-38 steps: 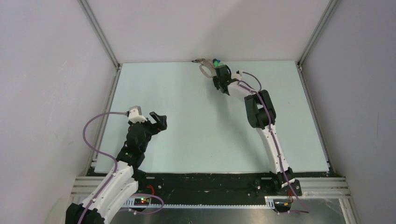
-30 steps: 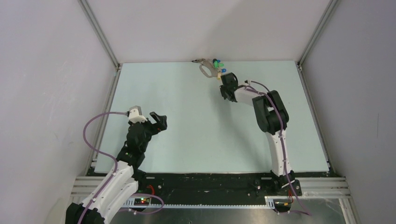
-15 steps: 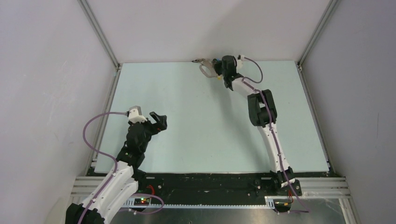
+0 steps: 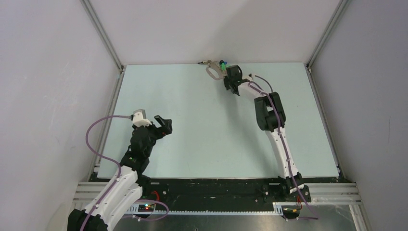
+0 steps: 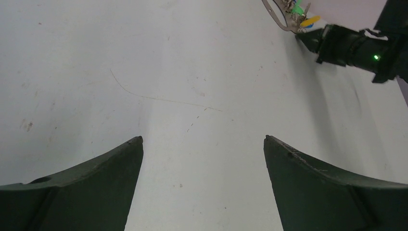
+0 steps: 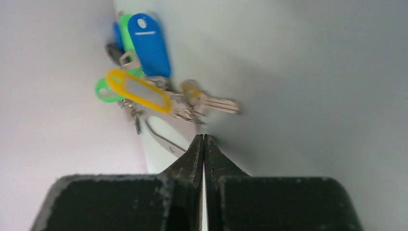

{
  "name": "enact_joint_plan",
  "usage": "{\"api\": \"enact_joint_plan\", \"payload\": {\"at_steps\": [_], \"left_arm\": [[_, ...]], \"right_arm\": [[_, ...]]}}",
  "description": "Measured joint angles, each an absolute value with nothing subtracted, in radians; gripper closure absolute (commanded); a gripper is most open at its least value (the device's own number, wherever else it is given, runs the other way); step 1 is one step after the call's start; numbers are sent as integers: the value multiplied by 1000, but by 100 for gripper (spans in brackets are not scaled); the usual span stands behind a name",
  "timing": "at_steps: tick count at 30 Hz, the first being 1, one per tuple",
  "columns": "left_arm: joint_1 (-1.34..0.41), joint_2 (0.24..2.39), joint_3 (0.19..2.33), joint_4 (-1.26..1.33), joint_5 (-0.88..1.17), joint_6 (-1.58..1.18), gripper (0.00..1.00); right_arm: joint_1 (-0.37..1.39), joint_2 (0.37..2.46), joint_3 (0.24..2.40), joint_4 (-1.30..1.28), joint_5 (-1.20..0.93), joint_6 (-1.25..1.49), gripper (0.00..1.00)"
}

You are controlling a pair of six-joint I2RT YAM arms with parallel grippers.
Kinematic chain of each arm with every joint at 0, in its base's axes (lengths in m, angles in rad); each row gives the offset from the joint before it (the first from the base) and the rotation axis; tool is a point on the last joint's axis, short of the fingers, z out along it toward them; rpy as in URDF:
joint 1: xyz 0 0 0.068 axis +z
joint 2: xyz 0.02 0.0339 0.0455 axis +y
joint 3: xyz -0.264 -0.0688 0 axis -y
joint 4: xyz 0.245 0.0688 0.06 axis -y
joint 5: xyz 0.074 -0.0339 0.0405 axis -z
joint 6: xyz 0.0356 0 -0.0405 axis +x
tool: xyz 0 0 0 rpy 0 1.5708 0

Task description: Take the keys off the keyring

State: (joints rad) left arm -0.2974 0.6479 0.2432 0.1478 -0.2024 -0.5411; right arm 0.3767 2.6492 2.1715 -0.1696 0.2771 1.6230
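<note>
The keyring point(image 4: 210, 71), a grey-beige oval loop, lies at the table's far edge against the back wall. The keys point(image 4: 223, 64) sit bunched on it. In the right wrist view I see blue point(image 6: 149, 43), yellow point(image 6: 137, 89) and green point(image 6: 103, 91) tags and a silver key point(image 6: 217, 103). The loop's wire point(image 6: 161, 136) runs just left of my fingertips. My right gripper point(image 6: 203, 138) is shut with nothing in it, its tips just short of the bunch point(image 4: 226, 78). My left gripper point(image 5: 203, 139) stands open over bare table at the near left point(image 4: 161, 124).
The back wall point(image 4: 211, 33) rises right behind the keys. A metal frame rail point(image 4: 109, 108) runs along the table's left edge beside the left arm. From the left wrist view the keys point(image 5: 302, 14) and the right arm's black wrist point(image 5: 351, 48) show at the far right.
The right gripper, shut throughout, pulled back right of the keys, swung up to the back wall, and now sits just near-right of the bunch. The left arm has not moved.
</note>
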Motion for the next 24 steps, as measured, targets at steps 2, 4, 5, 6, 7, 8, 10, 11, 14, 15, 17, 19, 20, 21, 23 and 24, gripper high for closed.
{"api": "enact_joint_plan", "payload": {"at_steps": [2,4,5,6,7,8,10,11,14,15,17,19,20,21,23,24], "left_arm": [[-297,648,243,148,-202,-542,2],[-297,648,243,148,-202,-542,2],[-297,648,243,148,-202,-542,2],[-297,648,243,148,-202,-541,2],[-297,647,243,147,-202,-542,2],[-297,648,243,148,-202,-542,2],[-297,647,243,148,-202,-542,2],[-297,647,243,148,-202,-542,2],[-297,647,243,148,-202,-542,2],[-297,647,243,148,-202,-542,2],[-297,646,243,147,-202,-542,2],[-297,640,243,147,-202,-541,2],[-297,637,243,148,-202,-542,2],[-297,634,243,148,-202,-542,2],[-297,631,243,148,-202,-542,2],[-297,630,243,148,-202,-542,2]], "right_arm": [[378,2559,2024,-167,292,1646,100],[377,2466,1881,-163,310,1660,100],[377,2431,1826,-158,316,1670,100],[377,2403,1777,-149,318,1682,100],[377,2366,1710,-121,320,1692,100],[377,2326,1632,-89,322,1702,100],[372,2280,1539,-25,323,1689,90],[369,2272,1516,7,321,1673,85],[357,2277,1506,90,284,1584,52],[352,2278,1514,102,275,1552,46],[345,2285,1557,102,268,1501,34],[341,2296,1611,101,265,1464,28],[338,2304,1642,101,262,1452,26],[336,2317,1677,104,260,1438,26],[333,2352,1750,106,251,1416,36],[331,2378,1797,105,245,1402,38]]}}
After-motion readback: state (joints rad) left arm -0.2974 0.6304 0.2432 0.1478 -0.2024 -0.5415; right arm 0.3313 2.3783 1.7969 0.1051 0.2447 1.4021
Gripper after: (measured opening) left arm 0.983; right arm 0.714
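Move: The yellow tag with its keys lies right by the right hand's shut fingertips, about 3 cm ahead, 2 cm to the right and 1 cm lower. At that same height, the blue tag is some 5 cm ahead and 3 cm right of the hand, the green tag about 6 cm straight ahead, and the keyring holder's loop 2 cm ahead and 5 cm left. From the idle left hand, the yellow tag lies roughly 39 cm ahead, 24 cm right and 12 cm down. With its fingers still shut and low over the table, the right hand draws back from the keys about 9 cm, veering some 5 cm to its right, and leaves the fingertips clear of the bunch. As it turns round there, the gripper opens to roughly two thirds, and the hand rises about 6 cm while reaching forward again some 7 cm, its fingertips tilting up around 15 degrees, ending open above and just short of the keys without touching them. ##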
